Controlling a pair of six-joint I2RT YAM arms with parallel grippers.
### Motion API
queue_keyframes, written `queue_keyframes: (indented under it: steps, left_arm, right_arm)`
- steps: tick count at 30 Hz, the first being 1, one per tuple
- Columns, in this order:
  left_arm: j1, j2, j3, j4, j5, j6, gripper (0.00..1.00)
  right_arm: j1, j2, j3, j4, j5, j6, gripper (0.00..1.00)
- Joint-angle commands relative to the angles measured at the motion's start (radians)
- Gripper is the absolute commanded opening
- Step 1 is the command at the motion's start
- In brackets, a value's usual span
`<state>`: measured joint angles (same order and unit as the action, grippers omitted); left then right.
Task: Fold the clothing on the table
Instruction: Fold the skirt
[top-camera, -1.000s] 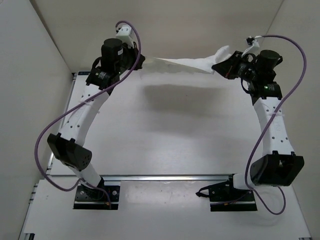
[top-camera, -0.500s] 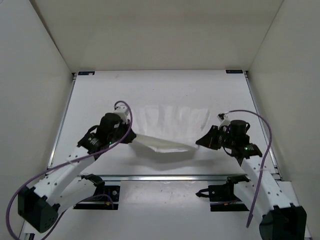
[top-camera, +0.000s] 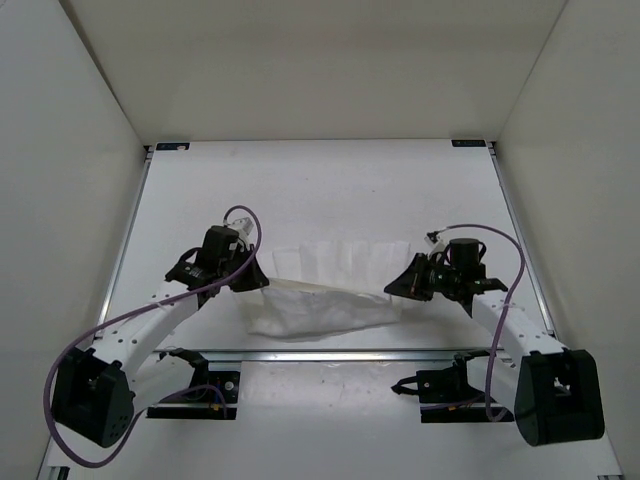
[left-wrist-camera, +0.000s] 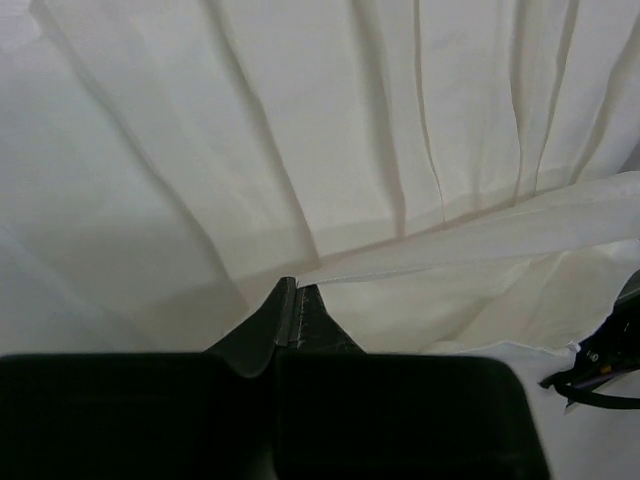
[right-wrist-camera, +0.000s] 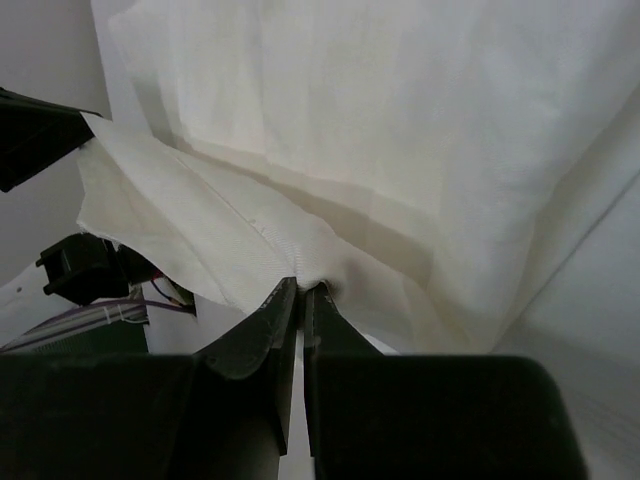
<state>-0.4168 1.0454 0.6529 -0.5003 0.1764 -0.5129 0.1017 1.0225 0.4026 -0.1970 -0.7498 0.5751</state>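
The clothing (top-camera: 330, 300), a thin white creased garment, lies on the table (top-camera: 320, 185) near its front edge. It is partly doubled over, and one edge is stretched taut between my two grippers. My left gripper (top-camera: 263, 282) is shut on the left end of that edge. In the left wrist view its fingertips (left-wrist-camera: 292, 285) pinch a thin hem of the clothing (left-wrist-camera: 300, 140). My right gripper (top-camera: 394, 288) is shut on the right end. In the right wrist view its jaws (right-wrist-camera: 303, 290) clamp a bunched fold of the clothing (right-wrist-camera: 400, 120).
White walls (top-camera: 70, 150) enclose the table on the left, right and far sides. A metal rail (top-camera: 330, 353) runs along the front edge, just in front of the cloth. Both arm bases (top-camera: 190, 390) sit in front of it. Purple cables loop over each arm.
Both arms came down from high at the far side to low near the front, still gripping the clothing. The cloth has gone from hanging stretched in the air to lying doubled on the table.
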Motion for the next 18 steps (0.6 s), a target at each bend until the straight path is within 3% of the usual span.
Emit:
queue_keyframes:
  steps: [1, 13, 16, 18]
  left_arm:
    - [0.055, 0.008, 0.036, 0.057, -0.081, 0.013, 0.0]
    - [0.156, 0.295, 0.185, 0.152, -0.092, 0.063, 0.0]
    - [0.135, 0.367, 0.29, 0.155, -0.109, 0.097, 0.0]
    - [0.142, 0.459, 0.469, 0.108, -0.11, 0.125, 0.0]
  right_arm:
    - [-0.028, 0.066, 0.161, 0.07, 0.046, -0.072, 0.0]
    - [-0.068, 0.519, 0.559, 0.18, -0.048, -0.095, 0.0]
    - [-0.057, 0.599, 0.707, 0.14, -0.037, -0.115, 0.0]
    - [-0.071, 0.661, 0.819, 0.101, -0.043, -0.127, 0.0]
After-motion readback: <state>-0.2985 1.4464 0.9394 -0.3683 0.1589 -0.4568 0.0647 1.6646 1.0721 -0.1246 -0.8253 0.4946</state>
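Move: Both hands already hold the skirt's top edge between them, some 25 cm apart. The skirt's pleated part lies ahead of that edge, its middle about 5 cm ahead and 16 cm right of the left hand, some 8 cm below. From the right hand it is about 6 cm ahead and 10 cm left, equally low. The skirt's slack fold is roughly 6 cm back and 11 cm right of the left hand. The metal rail runs 15 cm straight back. Forward over the table, away from the metal rail, both arms carry the pinched top edge with fingers kept shut. The right hand outruns the left, about 18 cm against 11, rising some 6 cm as it goes, while the left stays nearly level. The right wrist tips its fingers up nearly 10 degrees; the left turns about 5 degrees counter-clockwise. ##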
